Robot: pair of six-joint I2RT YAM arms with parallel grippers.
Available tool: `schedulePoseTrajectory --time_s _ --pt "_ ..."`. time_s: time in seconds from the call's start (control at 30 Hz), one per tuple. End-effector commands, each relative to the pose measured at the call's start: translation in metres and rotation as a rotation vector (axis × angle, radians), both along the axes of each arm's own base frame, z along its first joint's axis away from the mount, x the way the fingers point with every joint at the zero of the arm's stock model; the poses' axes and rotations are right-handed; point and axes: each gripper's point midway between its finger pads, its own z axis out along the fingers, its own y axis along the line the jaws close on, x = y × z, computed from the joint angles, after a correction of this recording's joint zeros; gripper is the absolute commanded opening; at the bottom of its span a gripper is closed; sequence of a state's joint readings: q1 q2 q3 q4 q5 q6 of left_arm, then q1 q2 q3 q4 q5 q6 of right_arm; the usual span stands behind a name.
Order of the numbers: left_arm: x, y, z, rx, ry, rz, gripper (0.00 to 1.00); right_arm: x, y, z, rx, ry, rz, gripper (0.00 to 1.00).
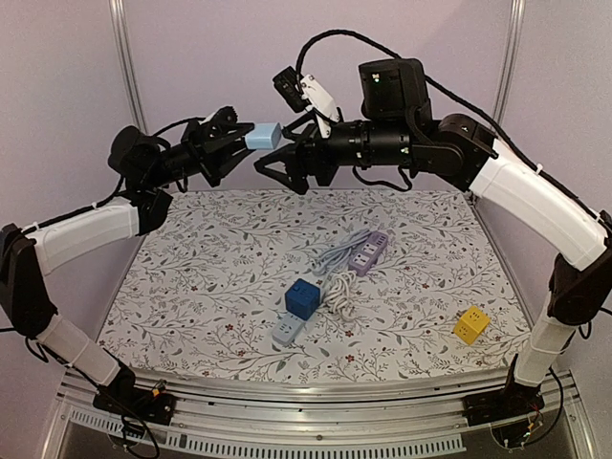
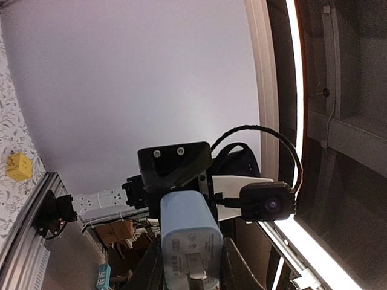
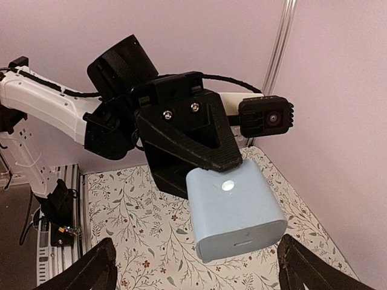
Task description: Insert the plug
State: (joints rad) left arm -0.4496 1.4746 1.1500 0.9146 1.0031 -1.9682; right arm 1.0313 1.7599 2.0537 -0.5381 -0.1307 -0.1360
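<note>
The plug [image 1: 262,137] is a light blue block, held high above the table at the back. My left gripper [image 1: 251,142] is shut on it. In the left wrist view the plug [image 2: 190,238] sits between my dark fingers [image 2: 239,266] with its folded metal prongs facing the camera. My right gripper [image 1: 277,158] faces it from the right, open. In the right wrist view the plug [image 3: 236,211] hangs just ahead of my right gripper [image 3: 196,263], whose two fingertips [image 3: 91,266] stand wide on either side without touching it.
On the flowered cloth [image 1: 210,258] lie a purple power strip [image 1: 368,253], a pale blue-grey power strip [image 1: 287,330], a dark blue socket cube [image 1: 302,297] and a coiled white cable [image 1: 335,282]. A yellow cube [image 1: 471,325] sits at the right.
</note>
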Motion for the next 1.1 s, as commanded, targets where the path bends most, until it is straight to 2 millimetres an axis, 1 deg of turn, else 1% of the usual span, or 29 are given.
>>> schedulePoseTrajectory --time_s 0.0,0.2,0.37,0.53,0.67,0.8,0.97,1.07 --pt "-0.010 0.015 0.025 -0.132 -0.014 -0.007 0.00 -0.010 -0.003 0.031 0.093 -0.049 0.051 0.90" --pt "-0.014 0.008 0.020 -0.111 -0.005 -0.038 0.00 -0.008 -0.001 0.028 0.097 -0.030 0.057 0.85" --pt "-0.023 0.000 0.016 -0.082 0.004 -0.080 0.00 -0.005 -0.003 0.022 0.067 -0.039 0.038 0.86" --pt "-0.031 -0.005 0.012 -0.066 0.019 -0.112 0.00 -0.004 -0.008 0.021 0.050 -0.062 0.020 0.86" --pt "-0.035 -0.010 0.011 -0.062 0.025 -0.133 0.00 -0.009 -0.006 0.018 0.039 -0.057 0.050 0.80" --pt "-0.036 -0.015 0.003 -0.046 0.059 -0.149 0.00 -0.010 -0.006 0.018 0.036 -0.062 0.061 0.75" --pt "-0.036 -0.016 -0.001 -0.046 0.076 -0.144 0.00 -0.012 -0.007 0.019 0.037 -0.060 0.066 0.66" --pt "-0.035 -0.017 -0.002 -0.042 0.079 -0.143 0.00 -0.010 -0.007 0.017 0.033 -0.050 0.059 0.65"
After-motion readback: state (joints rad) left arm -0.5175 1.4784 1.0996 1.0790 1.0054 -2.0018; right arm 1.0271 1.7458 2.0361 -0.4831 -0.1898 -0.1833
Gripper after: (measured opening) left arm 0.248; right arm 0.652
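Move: My left hand holds the light-blue plug just beyond its fingertips, the plug's middle about 3 cm to the right of the hand point and 1 cm above it, neither ahead nor back. The open gap of my right gripper, where the plug is headed, lies roughly 6 cm to the right of my left hand, 3 cm back and about 1 cm higher. From my right hand the plug sits about 3 cm forward and 3 cm left, nearly level. Keeping its pinch on the plug, my left hand first lifts nearly 2 cm, then draws back about 3 cm while easing to the right and sinking again, feeding the plug in between the right fingers. My right hand rises a little over 1 cm, then nearly holds its place, narrowing its fingers by about a quarter of their range around the plug. ##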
